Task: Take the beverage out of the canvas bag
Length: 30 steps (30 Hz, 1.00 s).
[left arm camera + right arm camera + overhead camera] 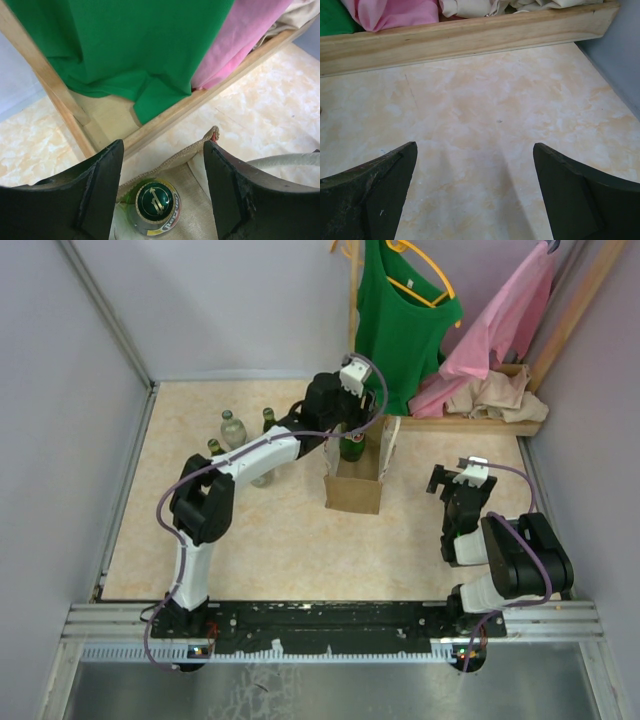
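Note:
The canvas bag (pixel 355 488) stands upright mid-table, tan with white loop handles. The beverage (pixel 352 445), a green glass bottle with a dark green cap (pixel 155 200), stands inside it at the far side, its top rising past the rim (pixel 175 160). My left gripper (pixel 341 418) hangs over that end of the bag. In the left wrist view the left gripper (pixel 163 142) has its jaws apart on either side of the cap, with canvas showing between bottle and right finger. My right gripper (pixel 458 478) rests open to the right of the bag; in the right wrist view the right gripper (pixel 475 145) frames only bare tabletop.
Three other bottles (pixel 232 428) stand left of the bag. A wooden rack base (pixel 480 423) runs along the back right, with a green top (pixel 405 320) and pink cloth (pixel 500 330) hanging over it. A white handle loop (pixel 285 160) lies right of the left fingers.

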Motion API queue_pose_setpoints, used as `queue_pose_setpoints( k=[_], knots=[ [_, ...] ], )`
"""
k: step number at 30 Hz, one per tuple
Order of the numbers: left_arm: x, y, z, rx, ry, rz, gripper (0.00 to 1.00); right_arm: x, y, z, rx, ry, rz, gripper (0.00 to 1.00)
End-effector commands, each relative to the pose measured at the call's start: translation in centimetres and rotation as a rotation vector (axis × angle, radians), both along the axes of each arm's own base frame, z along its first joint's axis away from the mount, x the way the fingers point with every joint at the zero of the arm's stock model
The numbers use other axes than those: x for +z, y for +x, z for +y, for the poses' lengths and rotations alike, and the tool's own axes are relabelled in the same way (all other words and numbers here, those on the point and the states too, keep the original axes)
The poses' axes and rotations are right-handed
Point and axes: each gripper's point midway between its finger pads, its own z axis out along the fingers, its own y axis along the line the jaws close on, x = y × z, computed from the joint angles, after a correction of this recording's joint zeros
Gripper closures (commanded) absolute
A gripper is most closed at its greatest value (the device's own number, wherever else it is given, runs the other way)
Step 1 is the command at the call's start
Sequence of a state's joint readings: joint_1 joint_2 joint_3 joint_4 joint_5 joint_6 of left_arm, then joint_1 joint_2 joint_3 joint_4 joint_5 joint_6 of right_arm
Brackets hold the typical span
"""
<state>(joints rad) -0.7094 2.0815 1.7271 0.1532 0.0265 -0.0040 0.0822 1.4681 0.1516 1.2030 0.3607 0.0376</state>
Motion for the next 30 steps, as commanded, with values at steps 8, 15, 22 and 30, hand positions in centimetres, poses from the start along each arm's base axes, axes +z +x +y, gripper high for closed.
queue_pose_setpoints(
  k=[8, 15, 22, 30],
  knots=[
    [-3.1, -0.2, 0.2, 0.022, 0.026, 0.025, 0.32, 2.3, 0.8, 0.0, -0.005, 0.009, -0.083, 0.01],
    [-3.8, -0.2, 0.1, 0.009, 0.025, -0.010, 0.41, 2.3, 0.8, 0.0, -0.003, 0.008, -0.083, 0.01],
    [-4.4, -0.2, -0.5, -0.015, 0.015, -0.012, 0.91, 2.4, 0.8, 0.0, -0.006, 0.009, -0.083, 0.01],
    [1.3, -1.5, -0.8, -0.057, -0.060, -0.081, 1.00, 2.3, 0.8, 0.0, -0.006, 0.009, -0.083, 0.01]
  ],
)
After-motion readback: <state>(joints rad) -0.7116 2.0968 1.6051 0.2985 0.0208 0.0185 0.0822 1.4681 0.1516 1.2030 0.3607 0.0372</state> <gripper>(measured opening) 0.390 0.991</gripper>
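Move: The last beverage, a green bottle upright in the far left of the canvas bag, is directly beneath the open left gripper: its cap some 4 cm down, its middle about 13 cm down. The bag's middle lies roughly 4 cm back and 2 cm to the right, 14 cm down. An unpacked green bottle stands about 19 cm to the gripper's left, level with it. From the right gripper the bagged bottle is about 26 cm left and 11 cm ahead. Lower the left gripper about 3.5 cm, nearly straight down with its wrist angle kept, until the open fingers stand either side of the green bottle's top. Hold that height and close them from roughly two-thirds open to about 40 percent, so that both pads pinch the bottle at its neck, just by the cap. ##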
